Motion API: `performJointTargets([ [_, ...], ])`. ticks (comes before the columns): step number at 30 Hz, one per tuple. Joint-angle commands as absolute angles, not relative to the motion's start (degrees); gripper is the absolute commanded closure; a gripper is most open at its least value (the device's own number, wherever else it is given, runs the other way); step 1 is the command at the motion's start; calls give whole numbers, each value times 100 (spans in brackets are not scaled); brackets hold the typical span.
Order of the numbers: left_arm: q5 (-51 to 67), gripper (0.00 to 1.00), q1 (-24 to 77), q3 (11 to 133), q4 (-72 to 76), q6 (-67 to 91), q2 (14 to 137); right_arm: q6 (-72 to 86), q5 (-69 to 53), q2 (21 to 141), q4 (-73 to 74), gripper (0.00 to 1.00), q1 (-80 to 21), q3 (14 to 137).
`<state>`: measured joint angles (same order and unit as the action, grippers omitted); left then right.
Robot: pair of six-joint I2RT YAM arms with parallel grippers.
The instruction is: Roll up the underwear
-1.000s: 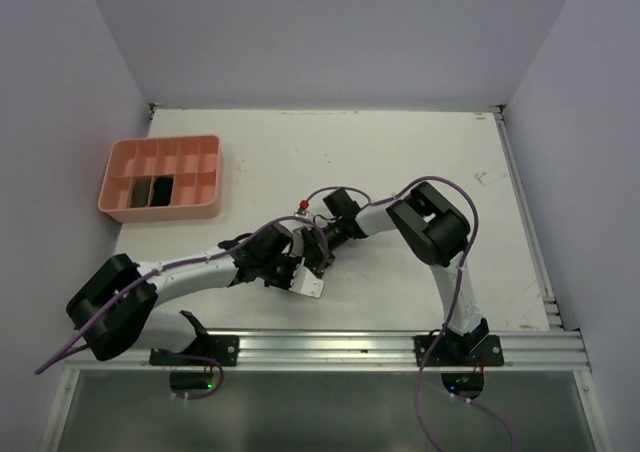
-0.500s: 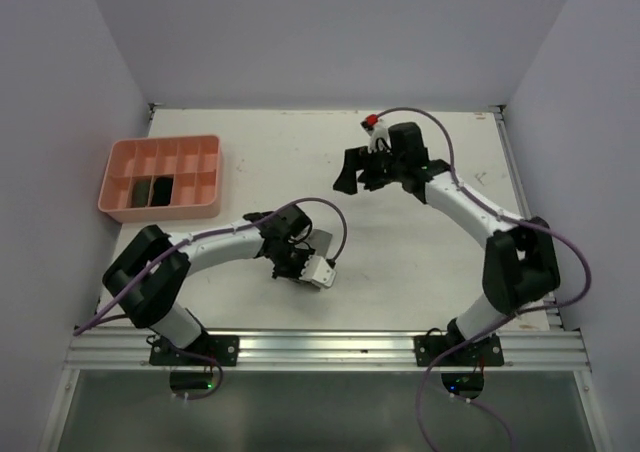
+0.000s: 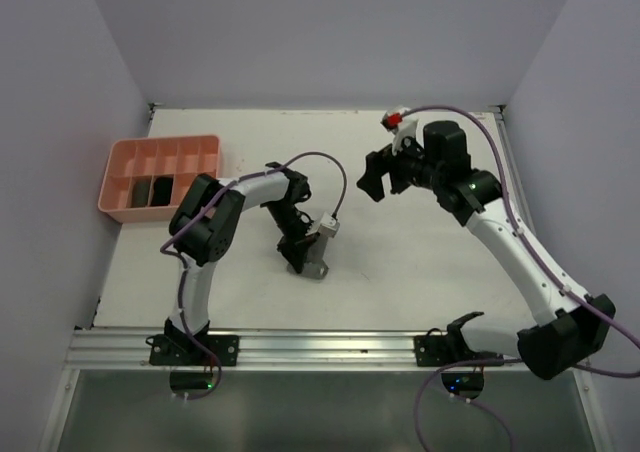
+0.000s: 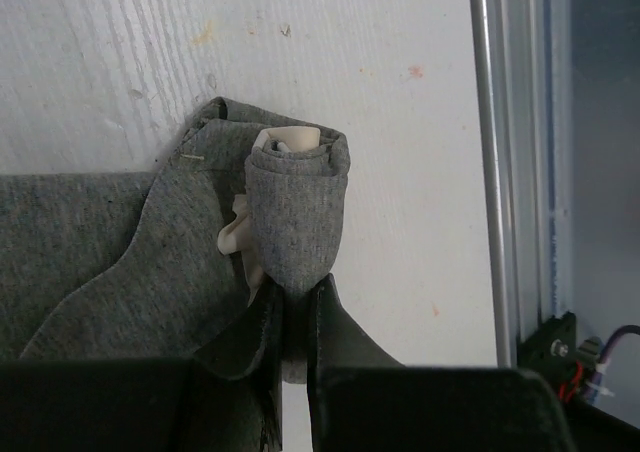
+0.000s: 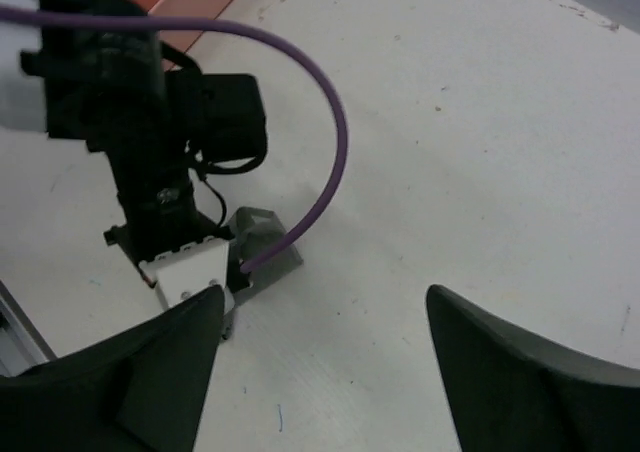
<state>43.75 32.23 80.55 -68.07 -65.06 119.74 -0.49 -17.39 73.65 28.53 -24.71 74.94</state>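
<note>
A grey underwear (image 4: 110, 262) lies on the white table, one edge wound into a short roll (image 4: 297, 207) with a cream band showing at its end. My left gripper (image 4: 293, 317) is shut on the near end of that roll. From above, the underwear (image 3: 313, 269) is a small grey patch under the left gripper (image 3: 300, 255), in front of the table's middle. My right gripper (image 3: 375, 177) hangs open and empty over the back middle of the table, well clear of the cloth. Its wrist view looks down past its gripper (image 5: 325, 302) at the underwear (image 5: 268, 234).
A pink compartment tray (image 3: 205, 209) stands at the back left, with two dark rolls (image 3: 150, 190) in its front compartments. The metal front rail (image 4: 485, 172) runs close beside the roll. The left arm's purple cable (image 5: 335, 142) loops above the cloth.
The right gripper has left the underwear, swung up to the back right and opened. The left arm has changed its bend while its gripper stays shut on the roll.
</note>
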Motion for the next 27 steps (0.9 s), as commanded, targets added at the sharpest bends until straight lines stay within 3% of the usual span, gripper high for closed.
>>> performJointTargets([
  [1,3911,98,3033,8384,-7242,-7057,12768,-238,-2275,6114,2876,23,-2627,6560],
  [4,3885,98,3006,8692,-7479,-7145,13165,174,-2547,5626,2382,42,-2811,5863],
  [5,3876,98,3006,8745,-7514,-7163,13236,176,-2601,5625,2364,44,-2917,5784],
  [9,3815,96,2997,8929,-7541,-7084,13473,-298,-2084,6019,2400,44,-3892,5564],
  [14,3858,93,3006,9061,-7550,-6882,13728,-1115,-1530,7098,1734,35,-4789,5388],
  [20,3999,92,2997,9105,-7541,-6724,13878,-1880,-1082,8190,917,47,-5905,5239],
  [27,4025,90,2988,9106,-7541,-6697,13966,-2065,-694,8850,35,41,-6565,5010],
])
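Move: The underwear's grey roll is pinched near its left end by the left fingers, its middle some 2 cm to their right and a touch lower; the still flat strip lies about 6 cm ahead and 3 cm right of that hand, the metal rail about 18 cm straight back. From the empty right hand the roll is roughly 14 cm back, 14 cm left and 27 cm below, the flat strip some 8 cm back and 13 cm left. The roll stays pinched in the left fingers, which draw it back about 2 cm and slightly left while that wrist tilts some 25 degrees, fingers swinging more towards the base. The right hand first pulls back high up, its fingers narrowing to about half open, then swoops down and left to just on the base side of the roll, turning roughly 45 degrees counter-clockwise, its right side rising; it still hovers clear. ##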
